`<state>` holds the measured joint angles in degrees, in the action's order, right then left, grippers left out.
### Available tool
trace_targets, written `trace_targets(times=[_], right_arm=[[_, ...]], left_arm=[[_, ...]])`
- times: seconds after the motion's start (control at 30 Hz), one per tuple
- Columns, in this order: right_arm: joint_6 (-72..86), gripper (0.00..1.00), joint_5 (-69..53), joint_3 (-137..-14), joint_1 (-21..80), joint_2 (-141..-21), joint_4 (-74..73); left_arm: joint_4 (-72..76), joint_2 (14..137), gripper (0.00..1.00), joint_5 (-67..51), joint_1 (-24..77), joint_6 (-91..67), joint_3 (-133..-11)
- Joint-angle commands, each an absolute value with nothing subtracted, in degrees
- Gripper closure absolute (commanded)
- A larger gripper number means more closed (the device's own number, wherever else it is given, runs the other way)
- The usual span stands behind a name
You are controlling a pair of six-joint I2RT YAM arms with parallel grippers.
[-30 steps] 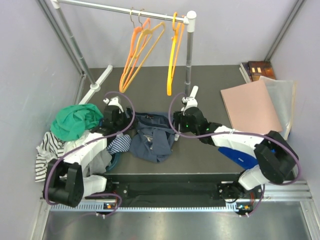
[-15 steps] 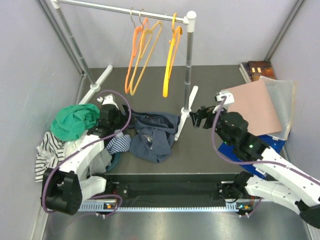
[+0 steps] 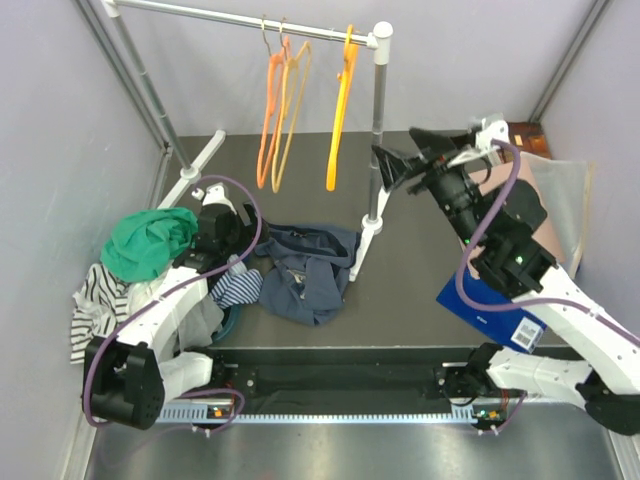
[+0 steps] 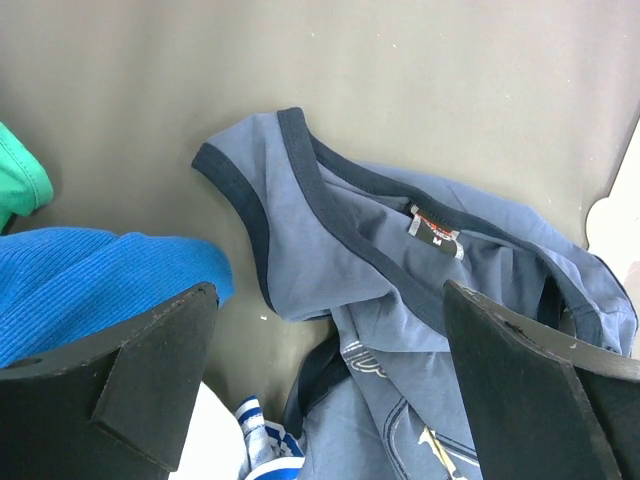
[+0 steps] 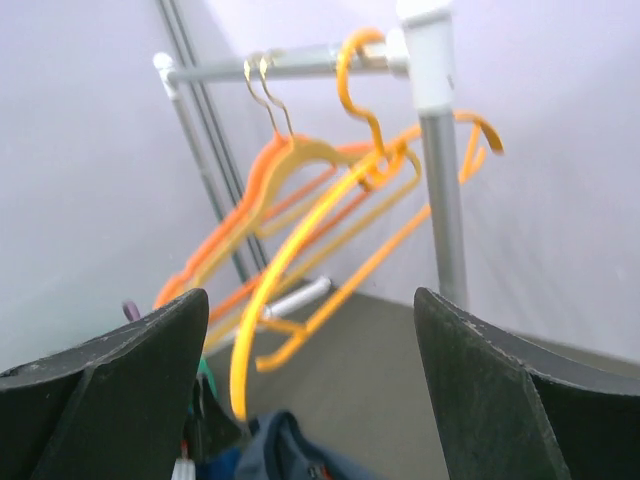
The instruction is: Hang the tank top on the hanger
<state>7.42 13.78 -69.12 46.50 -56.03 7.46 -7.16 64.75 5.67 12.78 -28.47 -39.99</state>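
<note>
The tank top (image 3: 310, 272) lies crumpled on the dark table, its navy-trimmed neck and label (image 4: 400, 290) facing up. My left gripper (image 3: 232, 250) hovers at its left edge, open (image 4: 327, 295), with nothing between the fingers. The hanger (image 3: 340, 110), yellow-orange, hangs by its hook from the rail near the right post. My right gripper (image 3: 384, 166) is raised beside that post, facing the hanger (image 5: 291, 256). It is open (image 5: 310, 300) and touches nothing.
Redder orange hangers (image 3: 272, 110) hang left of it on the rail (image 3: 200, 14). The rack's post (image 3: 377, 120) stands just in front of my right gripper. A green garment (image 3: 150, 240), striped cloth (image 3: 95, 300) and blue knit (image 4: 90, 285) lie at left.
My right arm has lifted from the table beside the tank top up toward the hangers. Both grippers have opened wider. The hangers have swung. My left gripper has shifted slightly left.
</note>
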Motion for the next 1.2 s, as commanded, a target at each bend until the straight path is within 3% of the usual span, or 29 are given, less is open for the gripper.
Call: trace_targets(times=[0.0, 0.23, 0.53, 0.9, 1.03, 1.13, 1.17], right_arm=[[5.8, 0.17, 10.7, -78.5, 47.1, -63.4, 11.9], [5.7, 0.17, 11.2, -94.0, 47.3, -76.4, 3.3], [1.4, 0.18, 25.5, -111.4, 50.4, -88.6, -16.4], [1.0, 0.27, 33.2, -116.1, 51.9, -92.4, -26.2], [1.4, 0.41, 33.7, -116.3, 51.9, -92.5, -28.2], [1.5, 0.61, 33.6, -116.2, 51.9, -92.1, -28.5], [1.4, 0.72, 32.8, -116.1, 51.8, -92.0, -28.4]], left_arm=[[-5.6, 62.8, 0.01, 7.0, 12.4, -27.6, -40.4], [-5.7, 62.8, 0.01, 7.8, 12.4, -26.5, -40.7], [-5.4, 62.6, 0.01, 8.0, 12.4, -26.3, -39.9], [-5.2, 62.1, 0.01, 8.0, 12.4, -26.3, -39.5], [-5.1, 61.9, 0.01, 8.2, 12.4, -26.2, -39.2], [-5.1, 61.8, 0.01, 8.3, 12.4, -26.3, -39.0], [-5.0, 61.7, 0.01, 8.3, 12.4, -26.4, -39.0]])
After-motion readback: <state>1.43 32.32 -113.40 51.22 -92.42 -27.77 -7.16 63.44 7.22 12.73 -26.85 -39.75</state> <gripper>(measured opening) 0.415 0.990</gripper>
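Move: Some 10 cm ahead of the right hand, about 9 cm to its left and 2 cm below it, hangs the near arm of the yellow hanger. The rack post stands roughly 16 cm ahead and 3 cm left of that hand; the paired orange hangers hang some 10 cm ahead and 21 cm left, about 2 cm lower. From the left hand, the yellow hanger's near arm is about 20 cm right, 4 cm ahead and 30 cm up. Swinging the open right gripper forward about 10 cm and left about 8 cm to the near arm of the yellow hanger, first rising some 4 cm, then sinking about 8 cm. The wrist tips nose-down, rolls its left side lower by some 25 degrees and turns a little clockwise, while late on the fingers close to about half their gap around the orange-yellow bar. ##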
